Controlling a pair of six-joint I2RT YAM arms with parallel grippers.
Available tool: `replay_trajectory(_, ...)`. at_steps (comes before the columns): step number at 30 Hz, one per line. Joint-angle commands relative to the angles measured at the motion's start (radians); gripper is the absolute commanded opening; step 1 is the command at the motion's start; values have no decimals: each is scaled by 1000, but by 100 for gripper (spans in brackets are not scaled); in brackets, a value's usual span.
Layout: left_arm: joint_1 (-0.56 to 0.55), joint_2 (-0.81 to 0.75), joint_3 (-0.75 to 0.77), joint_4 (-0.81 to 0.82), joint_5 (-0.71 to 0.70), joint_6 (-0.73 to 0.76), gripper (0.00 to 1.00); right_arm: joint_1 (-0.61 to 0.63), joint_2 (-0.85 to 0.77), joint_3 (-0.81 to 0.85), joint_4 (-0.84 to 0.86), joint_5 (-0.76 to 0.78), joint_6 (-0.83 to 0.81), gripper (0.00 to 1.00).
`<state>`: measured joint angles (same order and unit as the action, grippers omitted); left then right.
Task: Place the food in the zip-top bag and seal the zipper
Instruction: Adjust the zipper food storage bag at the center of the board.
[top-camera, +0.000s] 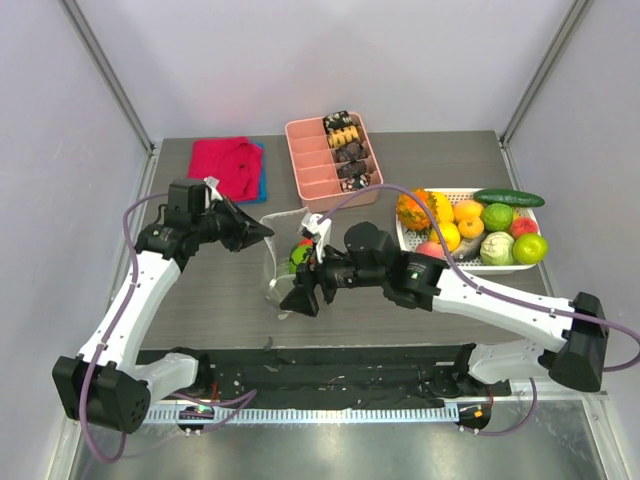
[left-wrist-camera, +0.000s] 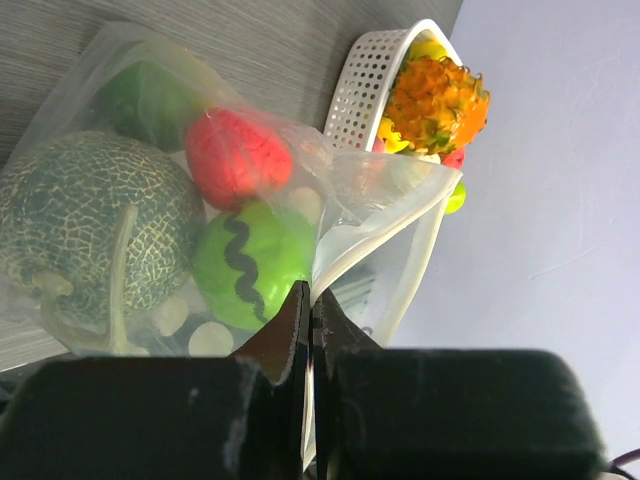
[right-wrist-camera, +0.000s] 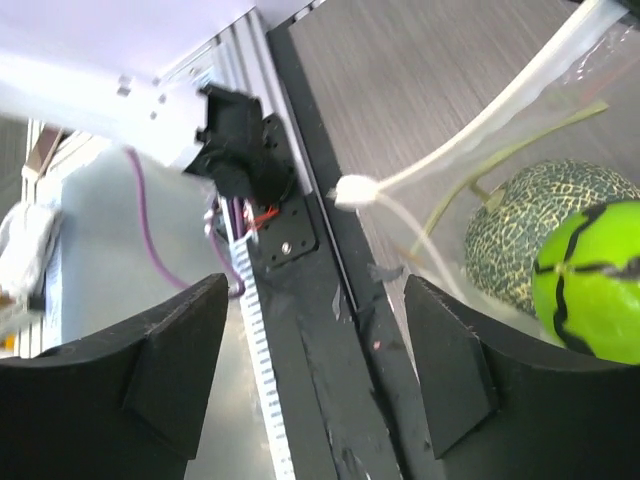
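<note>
The zip-top bag (top-camera: 292, 262) lies at mid-table, clear with white dots. The food is inside it: a red fruit (left-wrist-camera: 238, 157), a bright green ball with a black squiggle (left-wrist-camera: 250, 262) and a netted yellow-green melon (left-wrist-camera: 90, 225). My left gripper (left-wrist-camera: 310, 298) is shut on the bag's rim at the far side (top-camera: 262, 230), and the mouth gapes. My right gripper (right-wrist-camera: 315, 320) is open at the bag's near corner (top-camera: 300, 296), with nothing between its fingers. The zipper (right-wrist-camera: 470, 132) runs away from the white slider knob (right-wrist-camera: 355, 190), which sits just beyond the right jaws.
A pink tray (top-camera: 312, 172) of dark and tan snacks stands at the back. A red cloth (top-camera: 222, 165) lies back left. A white basket (top-camera: 408, 238) of fruit is at the right, with a cucumber (top-camera: 508, 198) on it. A black rail (top-camera: 330, 375) lines the near edge.
</note>
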<state>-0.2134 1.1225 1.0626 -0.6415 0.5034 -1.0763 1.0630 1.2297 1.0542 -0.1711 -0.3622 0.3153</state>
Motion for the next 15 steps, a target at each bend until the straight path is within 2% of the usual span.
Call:
replay_trajectory(1, 6, -33, -15, 62, -6, -66, 0, 43, 63, 41, 159, 150, 80, 77)
replay_trajectory(5, 6, -46, -27, 80, 6, -83, 0, 84, 131, 67, 166, 249, 68, 77)
replay_trajectory(8, 6, -59, -33, 85, 18, -85, 0, 88, 162, 89, 166, 394, 59, 78)
replay_trajectory(14, 5, -87, -67, 83, 24, -77, 0, 89, 205, 174, 136, 492, 85, 78)
replay_trajectory(15, 5, -90, -73, 74, 26, -71, 0, 89, 205, 179, 115, 514, 84, 70)
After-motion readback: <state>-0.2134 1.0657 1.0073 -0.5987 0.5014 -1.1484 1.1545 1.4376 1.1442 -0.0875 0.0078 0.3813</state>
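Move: The free near end of the bag's zipper lies roughly 4 cm ahead of the right hand, 5 cm to its left and 3 cm lower. The striped watermelon in the bag sits about 9 cm ahead of that hand, 1 cm to the right and 7 cm down; the netted melon some 4 cm ahead, 2 cm left and 12 cm down. From the left hand, the zipper end is about 12 cm back, straight in line sideways and slightly lower. The zipper's free end is what the right hand closes in on, fingers staying wide open: first left and some 4 cm down, then bending forward, about 5 cm each of left and forward in all, with a slight lift last and a 15-degree clockwise turn. The left hand stays almost in place and keeps its pinch on the zipper strip. ##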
